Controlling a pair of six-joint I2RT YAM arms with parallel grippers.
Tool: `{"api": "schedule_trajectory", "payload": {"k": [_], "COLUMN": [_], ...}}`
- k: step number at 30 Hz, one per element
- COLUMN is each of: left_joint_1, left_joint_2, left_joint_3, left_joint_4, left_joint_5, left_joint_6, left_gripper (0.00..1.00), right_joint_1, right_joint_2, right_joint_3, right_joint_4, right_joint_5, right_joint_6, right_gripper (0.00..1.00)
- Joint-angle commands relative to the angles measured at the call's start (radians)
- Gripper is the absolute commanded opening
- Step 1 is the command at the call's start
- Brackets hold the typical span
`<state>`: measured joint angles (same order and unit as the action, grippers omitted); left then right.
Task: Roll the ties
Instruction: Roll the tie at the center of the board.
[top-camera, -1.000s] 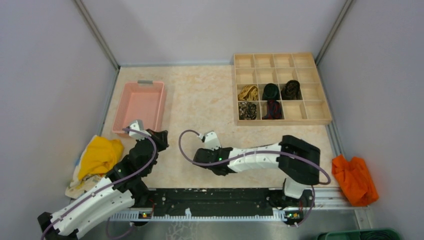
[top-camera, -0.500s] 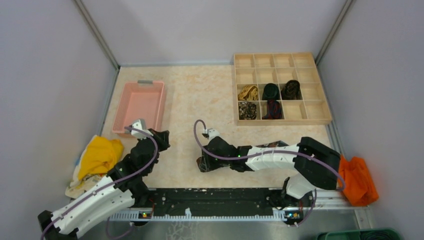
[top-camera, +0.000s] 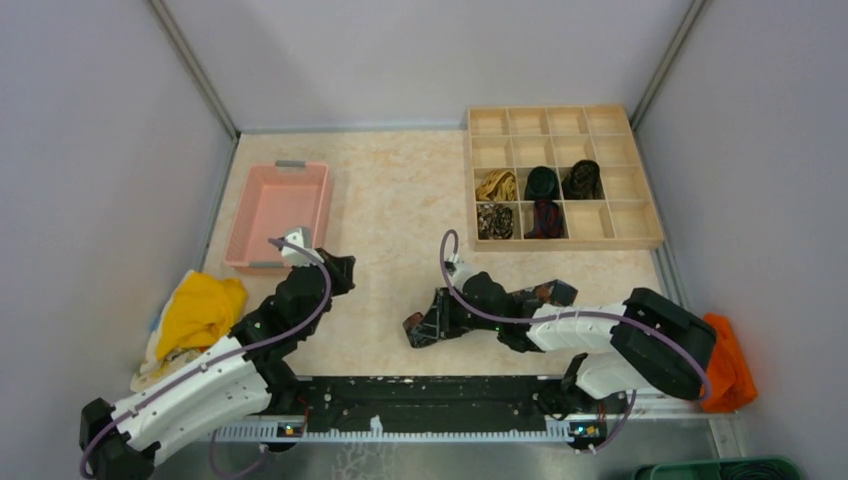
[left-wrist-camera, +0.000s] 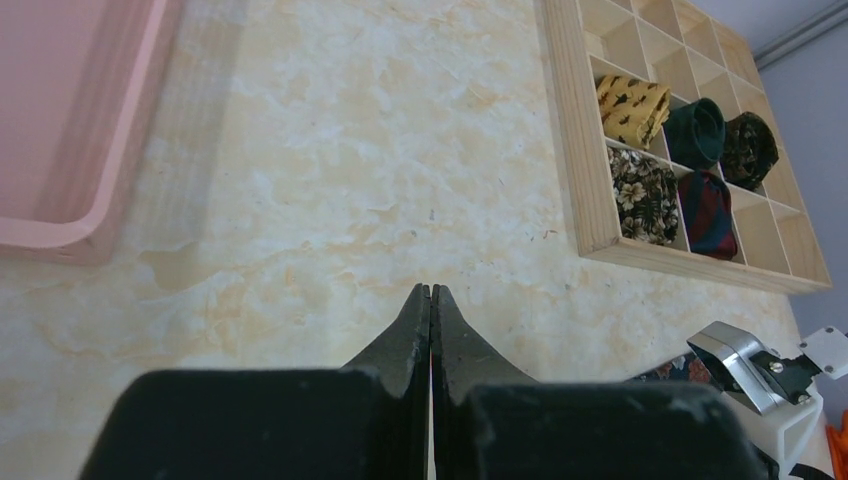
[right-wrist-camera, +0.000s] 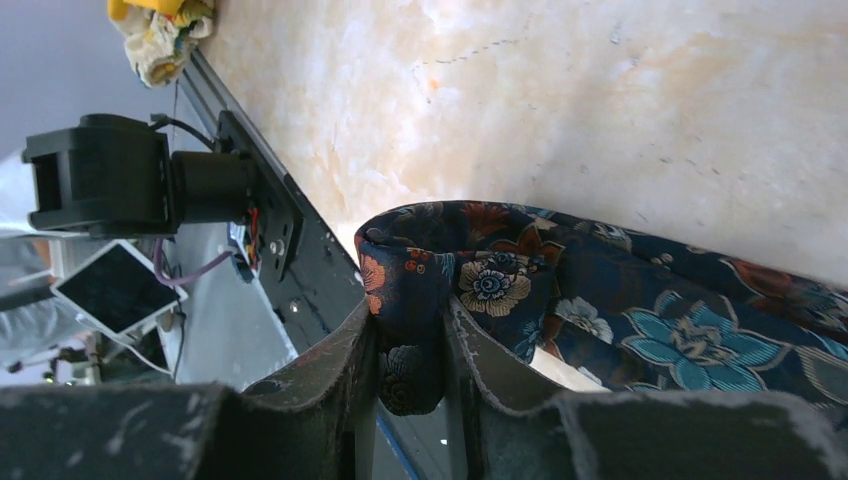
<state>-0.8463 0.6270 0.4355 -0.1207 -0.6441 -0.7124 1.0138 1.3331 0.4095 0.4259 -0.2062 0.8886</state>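
Note:
A dark floral tie (right-wrist-camera: 640, 310) lies folded on the table in the right wrist view. My right gripper (right-wrist-camera: 410, 315) is shut on its folded end, and the fabric bulges between the two fingers. From above, that gripper (top-camera: 418, 330) sits near the table's front edge at the middle, and part of the tie (top-camera: 547, 293) shows beside the forearm. Several rolled ties (top-camera: 542, 182) sit in cells of the wooden organizer (top-camera: 565, 241). My left gripper (left-wrist-camera: 431, 291) is shut and empty over bare table, to the left of the right one (top-camera: 341, 268).
A pink tray (top-camera: 280, 205) stands at the left. Beside the left arm lies a yellow cloth (top-camera: 198, 308), and an orange cloth (top-camera: 726, 362) lies at the right edge. The black rail (top-camera: 430, 395) runs along the front edge.
My right arm has turned the gripper and raised it a little with the tie end. The left gripper has moved slightly forward and right, still shut.

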Motion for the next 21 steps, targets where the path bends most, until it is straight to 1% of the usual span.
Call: {"api": "schedule_trajectory", "payload": {"k": [1,6,10,13,14,16,19,21], "left_joint_1": [-0.001,-0.002,-0.002,-0.002,-0.002,-0.002,-0.003,-0.002], "left_joint_2": [0.065,0.124,0.153,0.178,0.187,0.204,0.228,0.244], "left_joint_3": [0.035,0.041,0.042,0.048,0.05,0.053,0.053,0.054], "left_joint_4": [0.083,0.113,0.16,0.179,0.184,0.192,0.207,0.217], "left_joint_5": [0.076,0.123,0.145,0.16,0.168,0.177,0.19,0.197], "left_joint_6": [0.021,0.02,0.028,0.035,0.039,0.043,0.05,0.058], "left_gripper": [0.0,0.0,0.0,0.0,0.0,0.0,0.0,0.0], "right_joint_1": [-0.042,-0.08,-0.116,-0.139,-0.139,-0.139,-0.14,-0.141], "right_joint_2": [-0.032,-0.044,-0.081,-0.099,-0.106,-0.122,-0.146,-0.164], "right_joint_3": [-0.056,-0.137,-0.189,-0.208,-0.207,-0.195,-0.16,-0.138], "right_joint_4": [0.123,0.209,0.216,0.176,0.149,0.085,-0.029,-0.103], "right_joint_5": [-0.057,-0.069,-0.065,-0.059,-0.046,-0.018,0.015,0.037], "right_joint_6": [0.047,0.076,0.081,0.066,0.051,0.028,-0.016,-0.039], "right_gripper": [0.25,0.25,0.25,0.25,0.28,0.38,0.46,0.47]}}
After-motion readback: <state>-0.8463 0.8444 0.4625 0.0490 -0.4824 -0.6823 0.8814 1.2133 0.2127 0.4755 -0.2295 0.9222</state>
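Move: The tie's floral folded roll already sits between the right hand's partly closed fingers, its middle about 1 cm left and 1 cm below. The rest of the tie runs to the right, its far end some 29 cm right, 7 cm ahead and 6 cm lower. The black-white tie roll in the organizer is roughly 23 cm ahead, 15 cm right and 4 cm down. From the left hand the folded roll lies about 17 cm right, 12 cm back, 11 cm below. Still pinching the folded roll, the right hand draws it about 5 cm to the right, back along the tie towards its far end, sinking 2 to 3 cm and turning slightly clockwise; only near the end do the fingers ease open around the roll. The left hand, shut and empty, sweeps about 5 cm to the right above the table, turning some 10 degrees clockwise. ##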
